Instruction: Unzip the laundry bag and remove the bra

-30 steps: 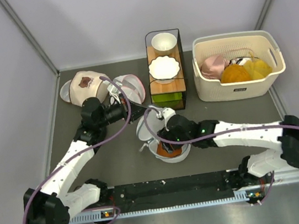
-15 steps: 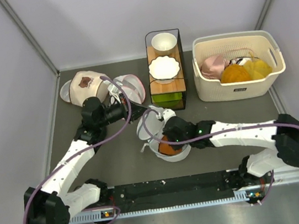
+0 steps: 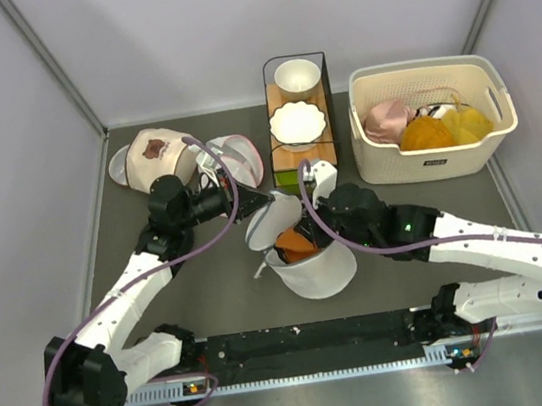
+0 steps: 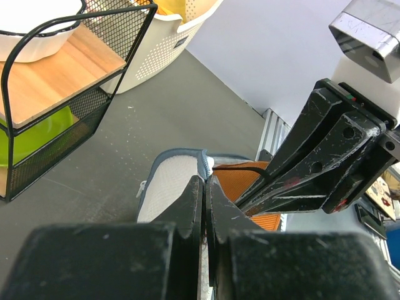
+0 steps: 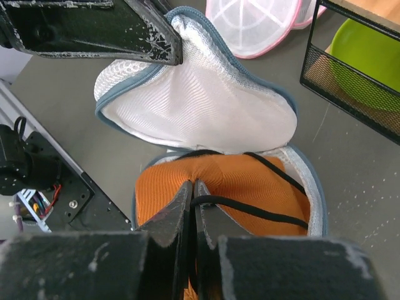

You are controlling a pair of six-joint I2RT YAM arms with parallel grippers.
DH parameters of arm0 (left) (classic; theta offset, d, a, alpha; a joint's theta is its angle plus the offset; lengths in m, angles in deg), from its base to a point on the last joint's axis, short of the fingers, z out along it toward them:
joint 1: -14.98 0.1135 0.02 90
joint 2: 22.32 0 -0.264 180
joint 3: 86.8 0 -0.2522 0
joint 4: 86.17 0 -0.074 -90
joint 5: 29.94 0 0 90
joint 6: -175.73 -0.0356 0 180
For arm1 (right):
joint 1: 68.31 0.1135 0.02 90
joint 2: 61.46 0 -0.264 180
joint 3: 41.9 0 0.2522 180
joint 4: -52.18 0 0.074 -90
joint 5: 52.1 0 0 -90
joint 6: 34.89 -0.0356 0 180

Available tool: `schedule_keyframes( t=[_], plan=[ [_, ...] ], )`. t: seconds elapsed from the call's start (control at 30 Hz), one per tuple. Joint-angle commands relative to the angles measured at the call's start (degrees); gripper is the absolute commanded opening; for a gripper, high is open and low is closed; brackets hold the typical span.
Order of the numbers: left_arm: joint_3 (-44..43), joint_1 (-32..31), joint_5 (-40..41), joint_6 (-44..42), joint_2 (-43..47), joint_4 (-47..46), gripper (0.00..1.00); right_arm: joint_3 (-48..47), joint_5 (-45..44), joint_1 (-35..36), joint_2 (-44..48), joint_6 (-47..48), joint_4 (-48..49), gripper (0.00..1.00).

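The laundry bag (image 3: pixel 319 269), a white mesh drum with grey trim, stands mid-table with its round lid (image 3: pixel 269 220) folded open. My left gripper (image 3: pixel 257 202) is shut on the lid's edge (image 4: pixel 169 187) and holds it up. My right gripper (image 3: pixel 305 230) is shut on the orange bra (image 3: pixel 297 247), pinching its fabric and a dark edging line (image 5: pixel 250 187) at the bag's mouth. The bra bulges out of the opening, partly still inside. The lid (image 5: pixel 200 106) stands behind it, with the left fingers (image 5: pixel 125 31) on its rim.
A black wire rack (image 3: pixel 306 163) with white bowls stands behind the bag. A white basket (image 3: pixel 386 161) with pink, orange and yellow garments is at back right. A pink-trimmed mesh bag (image 3: pixel 236 157) and a beige mesh bag (image 3: pixel 153 151) lie at back left.
My right gripper has risen and drawn back to the right with the bra, lifting it up in the bag's mouth. The bag's body stands taller. The left gripper keeps hold of the lid.
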Motion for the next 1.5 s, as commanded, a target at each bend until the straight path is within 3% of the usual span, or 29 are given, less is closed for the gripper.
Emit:
schedule_keyframes(
  t=[0.0,0.27,0.67,0.9,1.17,1.47],
  plan=[
    [-0.17,0.20,-1.03,0.44,0.19,-3.51,0.00,-2.48,-1.76,0.52,2.13,1.09,3.03,0.00],
    [0.09,0.20,-1.91,-0.17,-0.69,-2.54,0.00,-8.45,-2.99,0.52,8.37,2.58,4.09,0.00],
    [0.35,0.20,-0.77,-2.11,0.36,-0.17,0.00,-15.74,-17.83,-1.85,12.33,14.26,2.43,0.00],
    [0.27,0.20,-1.47,-0.87,-0.25,-1.22,0.00,-21.81,-19.44,-15.55,9.62,21.03,1.63,0.00],
    [0.18,0.20,-1.47,-1.84,0.54,0.36,0.00,-24.89,-11.62,-40.49,2.23,24.21,2.15,0.00],
    [-0.61,0.20,-0.50,-3.60,3.00,3.35,0.00,-23.39,-3.29,-56.68,-9.70,21.57,5.76,0.00]
  ],
)
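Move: The right hand, already pinching the orange bra whose lower part is still in the laundry bag, has the white basket about 26 cm ahead, 31 cm to its right and 13 cm lower. The bag is some 16 cm beneath it and 3 cm back, the wire rack some 27 cm ahead and 2 cm right, and the pink bra in the basket 27 cm ahead and 22 cm right. From the left hand, the basket lies roughly 21 cm ahead and 38 cm right. With its fingers shut on the orange bra, the right hand first draws it almost straight up out of the laundry bag by about 14 cm, slowly at the start, then sweeps quickly right and forward to the basket, about 30 cm right and 21 cm forward in all, turning some 50 degrees clockwise, fingertips tipping up, and sinking a little at the end. The left hand stays put throughout and keeps its pinch on the bag's lid. ##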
